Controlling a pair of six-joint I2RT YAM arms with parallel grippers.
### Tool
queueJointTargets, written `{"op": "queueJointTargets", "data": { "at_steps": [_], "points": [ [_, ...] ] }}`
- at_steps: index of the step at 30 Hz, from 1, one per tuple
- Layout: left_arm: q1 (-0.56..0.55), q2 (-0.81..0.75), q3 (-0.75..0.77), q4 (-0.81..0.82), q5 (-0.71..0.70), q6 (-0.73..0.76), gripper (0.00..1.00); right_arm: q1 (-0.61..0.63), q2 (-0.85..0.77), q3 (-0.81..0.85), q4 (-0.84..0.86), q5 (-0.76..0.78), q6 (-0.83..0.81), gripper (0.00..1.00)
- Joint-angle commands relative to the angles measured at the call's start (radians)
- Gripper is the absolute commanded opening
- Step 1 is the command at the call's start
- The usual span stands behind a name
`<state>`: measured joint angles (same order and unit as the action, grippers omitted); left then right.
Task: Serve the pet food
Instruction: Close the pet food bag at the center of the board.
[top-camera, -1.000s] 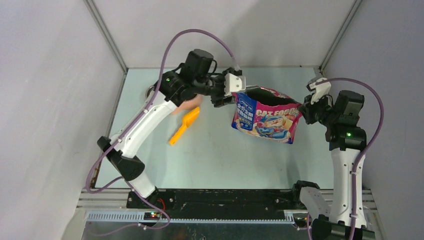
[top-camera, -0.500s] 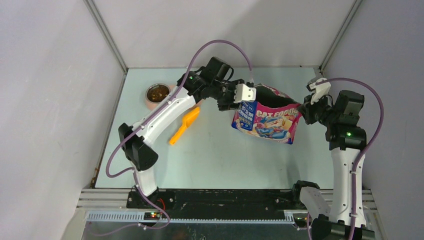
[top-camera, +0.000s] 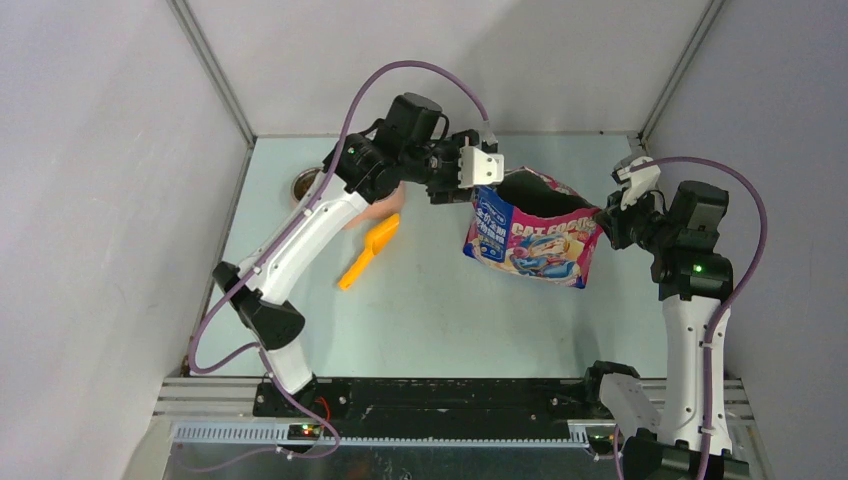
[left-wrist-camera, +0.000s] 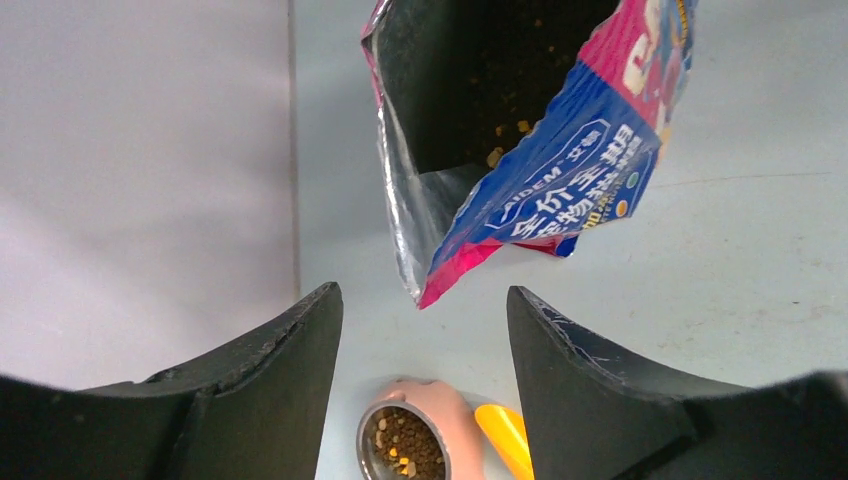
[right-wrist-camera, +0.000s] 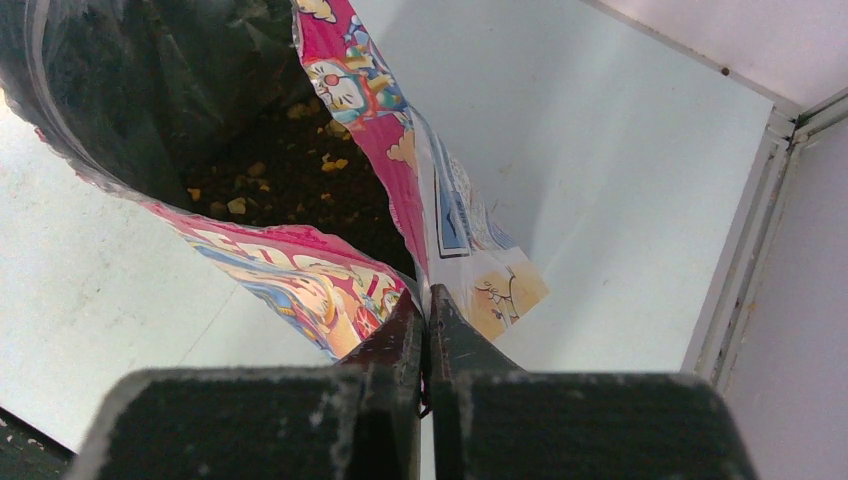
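Observation:
The cat food bag (top-camera: 535, 238) hangs above the table with its mouth open, and my right gripper (top-camera: 603, 215) is shut on its right top edge. The right wrist view shows those jaws (right-wrist-camera: 428, 300) pinched on the edge, with brown pet food (right-wrist-camera: 290, 170) inside the bag. My left gripper (top-camera: 468, 192) stands open at the bag's left top corner. In the left wrist view that corner (left-wrist-camera: 470, 250) dangles just beyond the fingertips of the left gripper (left-wrist-camera: 420, 300), touching neither. Pet food (left-wrist-camera: 500, 120) shows in the bag's mouth.
The pink feeder (top-camera: 385, 205) lies at the back left, mostly under my left arm, and its steel bowl (left-wrist-camera: 405, 455) holds kibble. An orange scoop (top-camera: 368, 250) lies just in front of the feeder. Enclosure walls stand close on three sides.
My left arm swung toward the bag's left corner, then drew back a little and rose. Its jaws stayed apart. The bag and the right arm have not moved.

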<state>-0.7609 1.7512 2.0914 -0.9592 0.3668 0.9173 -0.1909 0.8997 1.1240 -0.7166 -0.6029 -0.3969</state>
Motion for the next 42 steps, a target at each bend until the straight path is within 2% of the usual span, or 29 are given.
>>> {"op": "queueJointTargets", "data": {
  "at_steps": [1,10,16,22,24,25,26,32,37,42],
  "points": [
    [0.002,0.022,0.015,0.039,-0.037,0.018,0.68,-0.002,-0.023,0.031,0.142,-0.06,0.002,0.0],
    [-0.002,0.11,0.007,0.057,-0.057,0.056,0.67,-0.002,-0.007,0.031,0.137,-0.066,0.008,0.0],
    [-0.003,0.131,0.007,0.065,-0.057,0.056,0.59,-0.002,0.003,0.031,0.129,-0.066,0.003,0.0],
    [-0.015,0.143,0.006,0.029,-0.032,0.065,0.33,-0.002,0.007,0.031,0.127,-0.057,0.0,0.0],
    [-0.02,0.146,0.002,0.022,-0.037,0.066,0.16,-0.002,0.008,0.031,0.124,-0.057,-0.002,0.0],
    [-0.022,0.146,-0.001,0.021,-0.041,0.064,0.05,-0.004,0.008,0.03,0.12,-0.054,-0.004,0.0],
    [-0.022,0.14,-0.008,0.017,-0.049,0.066,0.01,-0.006,0.007,0.03,0.119,-0.051,-0.011,0.0],
    [-0.014,0.027,-0.128,0.063,-0.149,0.036,0.0,-0.032,-0.006,0.031,0.134,0.031,-0.039,0.0],
    [0.025,-0.095,-0.218,0.093,-0.17,-0.047,0.0,-0.036,0.037,0.049,0.198,0.142,0.045,0.0],
    [0.034,-0.229,-0.299,0.109,-0.16,-0.156,0.0,-0.019,0.12,0.125,0.157,0.028,0.116,0.0]
  ]
}}
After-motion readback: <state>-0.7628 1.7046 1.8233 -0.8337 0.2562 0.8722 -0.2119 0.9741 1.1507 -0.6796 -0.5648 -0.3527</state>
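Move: The bag's free left corner hangs just beyond the left hand's open fingers, about 3 cm ahead, 2 cm to the right and 6 cm lower; from the right hand it is some 21 cm to the left and 3 cm ahead, about level. The bag's right corner is roughly 23 cm right of the left hand, 7 cm below. On the board, some 26 cm below the left hand, the scoop lies 18 cm left and 4 cm back, and the pink bowls 23 cm left and 7 cm ahead. The bag's loose left corner is taken by the left hand, which sinks about 6 cm while easing forward and a little right, then closes its fingers from wide open to pinch it. Keeping the pinch, the left hand draws back about 3.5 cm to the left and slightly towards the base. The right hand keeps its grip on the other corner, shifting a couple of centimetres forward and right. ##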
